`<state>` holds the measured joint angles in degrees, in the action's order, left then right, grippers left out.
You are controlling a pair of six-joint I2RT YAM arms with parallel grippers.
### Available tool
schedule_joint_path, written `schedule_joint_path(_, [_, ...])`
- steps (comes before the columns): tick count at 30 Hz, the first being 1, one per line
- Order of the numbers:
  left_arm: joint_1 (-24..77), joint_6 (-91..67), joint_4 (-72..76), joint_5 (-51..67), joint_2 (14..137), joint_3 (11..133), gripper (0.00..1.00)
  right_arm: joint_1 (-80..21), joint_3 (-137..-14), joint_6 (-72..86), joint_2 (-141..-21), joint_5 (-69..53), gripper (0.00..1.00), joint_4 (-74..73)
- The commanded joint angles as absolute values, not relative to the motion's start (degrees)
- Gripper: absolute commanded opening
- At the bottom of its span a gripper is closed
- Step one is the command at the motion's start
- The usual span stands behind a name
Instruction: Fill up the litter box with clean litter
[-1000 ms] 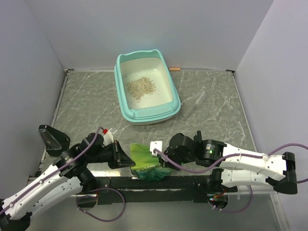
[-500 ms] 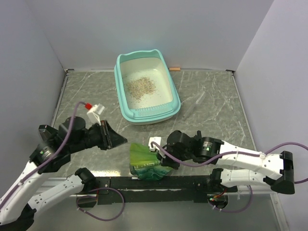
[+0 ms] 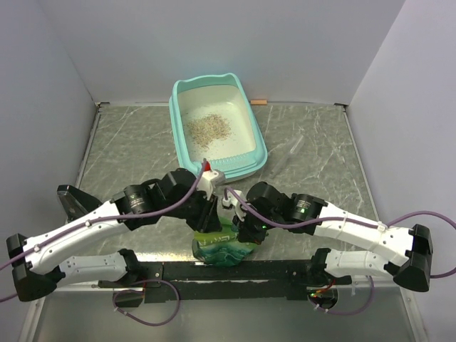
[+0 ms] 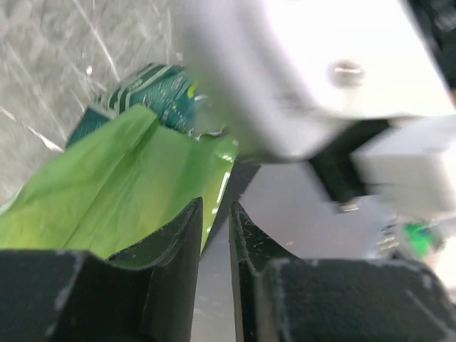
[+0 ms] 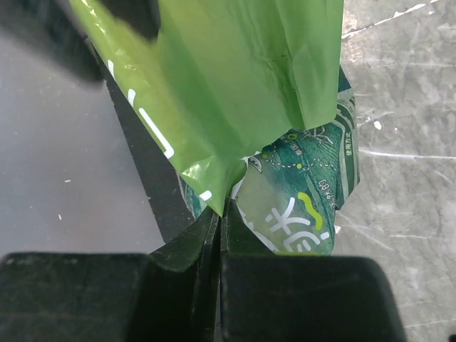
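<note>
The turquoise litter box (image 3: pixel 260 146) stands at the back of the table with a thin patch of clean litter (image 3: pixel 209 128) on its whitish floor. A glossy green bag (image 3: pixel 221 246) sits at the near edge between the arms. My right gripper (image 5: pixel 219 212) is shut on a corner of the bag's upper flap (image 5: pixel 235 85); from above it (image 3: pixel 242 231) is at the bag's right side. My left gripper (image 4: pixel 214 206) stands slightly open over the flap's edge (image 4: pixel 107 185), with nothing between its fingers. From above it (image 3: pixel 211 217) is over the bag's top.
A clear plastic scoop (image 3: pixel 296 148) lies right of the litter box. A small orange-brown piece (image 3: pixel 258 102) lies at the back wall. A black rail (image 3: pixel 285 271) runs along the near edge under the bag. Grey walls close in three sides.
My left arm let go of the bag, pulled away to the left, then swung back over its top with jaws slightly parted. My right gripper shut on the flap's corner.
</note>
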<state>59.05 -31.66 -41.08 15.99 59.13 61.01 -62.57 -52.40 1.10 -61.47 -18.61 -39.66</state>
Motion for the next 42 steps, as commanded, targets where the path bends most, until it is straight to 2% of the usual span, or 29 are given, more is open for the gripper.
schedule_joint_path(1, [63.0,-24.7,-40.9,9.4,59.9,63.5,0.29,-61.5,-51.8,3.6,-61.4,-18.6,0.0,-41.9])
schedule_joint_path(8, [71.3,-28.9,-41.6,0.2,61.3,61.3,0.31,-58.9,-50.5,5.4,-58.9,-18.5,0.0,-40.9])
schedule_joint_path(10, [73.4,-31.7,-43.2,-6.3,61.7,62.1,0.33,-58.7,-50.0,6.2,-58.6,-17.8,0.0,-40.6])
schedule_joint_path(14, [82.9,-32.2,-44.8,-13.6,63.6,63.5,0.35,-58.6,-49.0,6.9,-58.5,-19.6,0.0,-38.3])
schedule_joint_path(17, [87.3,-29.8,-43.8,-14.8,64.9,62.6,0.38,-58.6,-48.5,7.2,-58.4,-20.1,0.0,-37.5])
schedule_joint_path(27, [89.3,-26.1,-42.0,-8.2,62.0,58.3,0.47,-58.0,-46.8,7.6,-56.4,-20.6,0.0,-37.4])
schedule_joint_path(34, [89.7,-28.7,-41.9,-12.3,56.9,55.8,0.48,-58.0,-45.4,8.0,-52.0,-21.7,0.0,-38.0])
schedule_joint_path(37, [89.8,-28.2,-39.3,-11.7,53.1,54.1,0.55,-57.8,-44.4,8.5,-50.4,-22.9,0.0,-37.4])
schedule_joint_path(38, [89.8,-28.1,-39.3,-12.0,52.8,54.1,0.68,-57.8,-44.3,8.5,-50.4,-23.0,0.0,-37.6])
schedule_joint_path(42, [89.8,-26.3,-42.3,-13.8,55.6,56.7,0.67,-57.7,-44.4,8.6,-50.5,-23.9,0.0,-37.5])
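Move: The litter bag's free rim corner hangs about 4 cm back, 1 cm left and 5 cm below the left hand. The rim spot pinched by the right hand is some 9 cm to the left hand's right, 2 cm back and 7 cm lower, and the bag's body lies roughly straight below, 4 cm right and 14 cm down. From the right hand, the free corner is about 10 cm left, 3 cm back and 2 cm up. The left hand draws back about 6 cm, slowly at first and then faster, sinking some 2 cm along the way, to bring its fingers around the bag's free rim corner; its fingertips swing forward by roughly 20 degrees while the fingers, already slightly parted, open to about two-thirds. The right hand keeps its shut pinch on the other part of the rim, easing 1 to 2 cm right and about 1 cm back as its fingertips tilt up slightly. ##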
